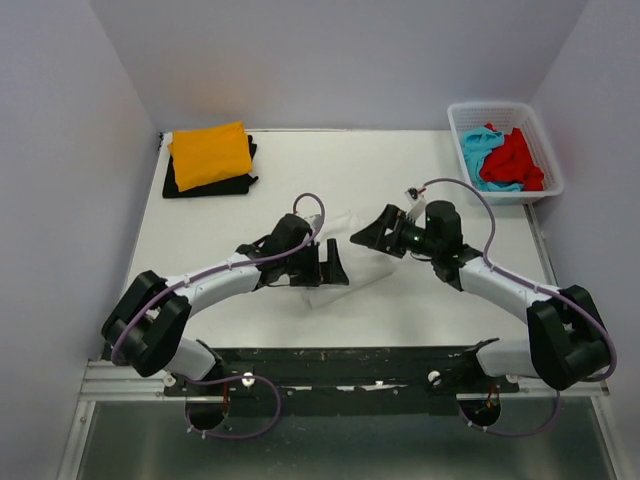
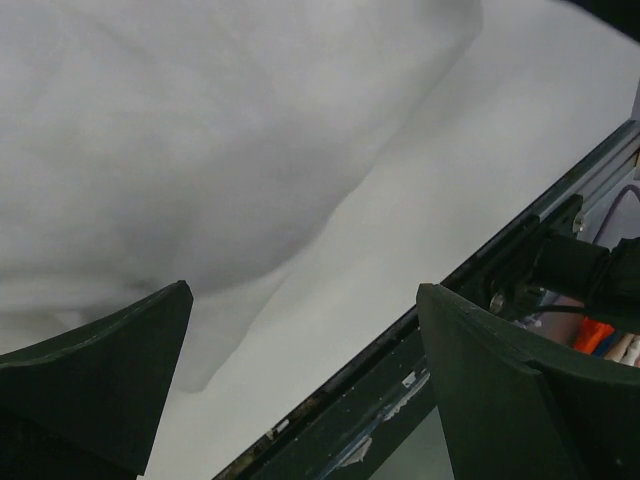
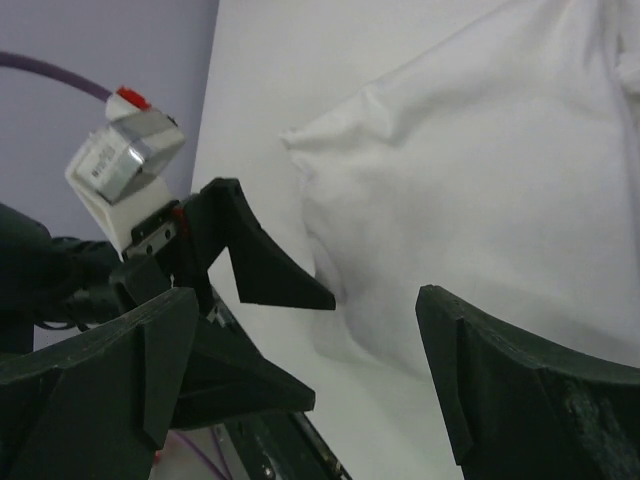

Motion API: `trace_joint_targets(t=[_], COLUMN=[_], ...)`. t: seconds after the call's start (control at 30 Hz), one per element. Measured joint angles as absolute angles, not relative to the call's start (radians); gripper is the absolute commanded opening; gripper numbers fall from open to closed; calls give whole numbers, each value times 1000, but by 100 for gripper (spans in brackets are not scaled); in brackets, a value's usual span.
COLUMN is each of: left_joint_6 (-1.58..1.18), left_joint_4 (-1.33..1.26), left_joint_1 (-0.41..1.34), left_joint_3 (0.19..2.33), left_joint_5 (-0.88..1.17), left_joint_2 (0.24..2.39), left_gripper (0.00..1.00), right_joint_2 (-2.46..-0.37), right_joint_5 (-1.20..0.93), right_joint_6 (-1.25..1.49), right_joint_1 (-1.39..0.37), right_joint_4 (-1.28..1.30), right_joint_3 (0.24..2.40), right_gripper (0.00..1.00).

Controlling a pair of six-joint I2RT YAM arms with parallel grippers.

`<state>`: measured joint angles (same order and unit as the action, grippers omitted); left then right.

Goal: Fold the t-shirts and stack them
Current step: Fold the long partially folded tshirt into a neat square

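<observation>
The white t-shirt [image 1: 345, 222] lies crumpled at the table's middle, pale against the white top. My left gripper [image 1: 335, 265] hovers open over the shirt's near left part; the cloth [image 2: 200, 130] fills the left wrist view ahead of the fingers [image 2: 90, 385], with nothing between them. From the right, my right gripper [image 1: 372, 235] faces the shirt, open and empty; the shirt [image 3: 480, 170] and the left gripper [image 3: 262, 322] show in its wrist view. A folded orange t-shirt [image 1: 210, 153] rests on a black t-shirt [image 1: 215, 185] at the back left.
A white lattice basket [image 1: 460, 120] at the back right holds a turquoise t-shirt [image 1: 482, 160] and a red t-shirt [image 1: 518, 160]. The table's near edge with its dark rail [image 2: 400, 370] runs just below the left gripper. Grey walls close in three sides.
</observation>
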<state>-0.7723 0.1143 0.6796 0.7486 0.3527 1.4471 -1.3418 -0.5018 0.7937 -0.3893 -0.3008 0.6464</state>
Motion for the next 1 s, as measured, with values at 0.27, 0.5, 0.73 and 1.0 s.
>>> trace_joint_targets(t=[0.27,0.5,0.73,1.0], left_joint_6=[-773,-784,-801,-785], left_joint_4=[205,220,204,274], left_joint_1=[624,505,469,517], left_joint_3=[936,994,1040,996], left_joint_5=[269,228,248,168], left_joint_2=[1480,1708,1749,1573], left_gripper=[99,98,99,99], right_joint_2=[-1370,-1494,-1457,-1235], right_joint_5=[-482,-373,-325,-253], right_joint_6=[839,846,847,813], right_joint_1=[-411,-411,-414,-413], right_joint_4=[-382,-390,-408,-250], right_joint_3=[552,516,478,443], right_gripper=[100,100,100,100])
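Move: The white t-shirt's middle lies about 3 cm right of the left hand, 1 cm ahead and 4 cm below; its far left corner is some 9 cm ahead and 5 cm left of that hand. From the right hand the t-shirt's middle is about 5 cm back, 5 cm left and 10 cm down, its right edge 2 cm back and 3 cm right. The orange shirt lies roughly 28 cm ahead and 33 cm left of the left hand, the basket 23 cm ahead and 36 cm right of the right. Forward in a low arc, the wide-open left hand rises, travels about 12 cm and a little left to the t-shirt's far left corner, sinks to cloth level, stays briefly, then lifts and eases back, having turned some 15 degrees counter-clockwise. The open right hand sinks about 9 cm to the right edge, lingers low, then rises 3 cm, drifting right and turning slightly clockwise. ##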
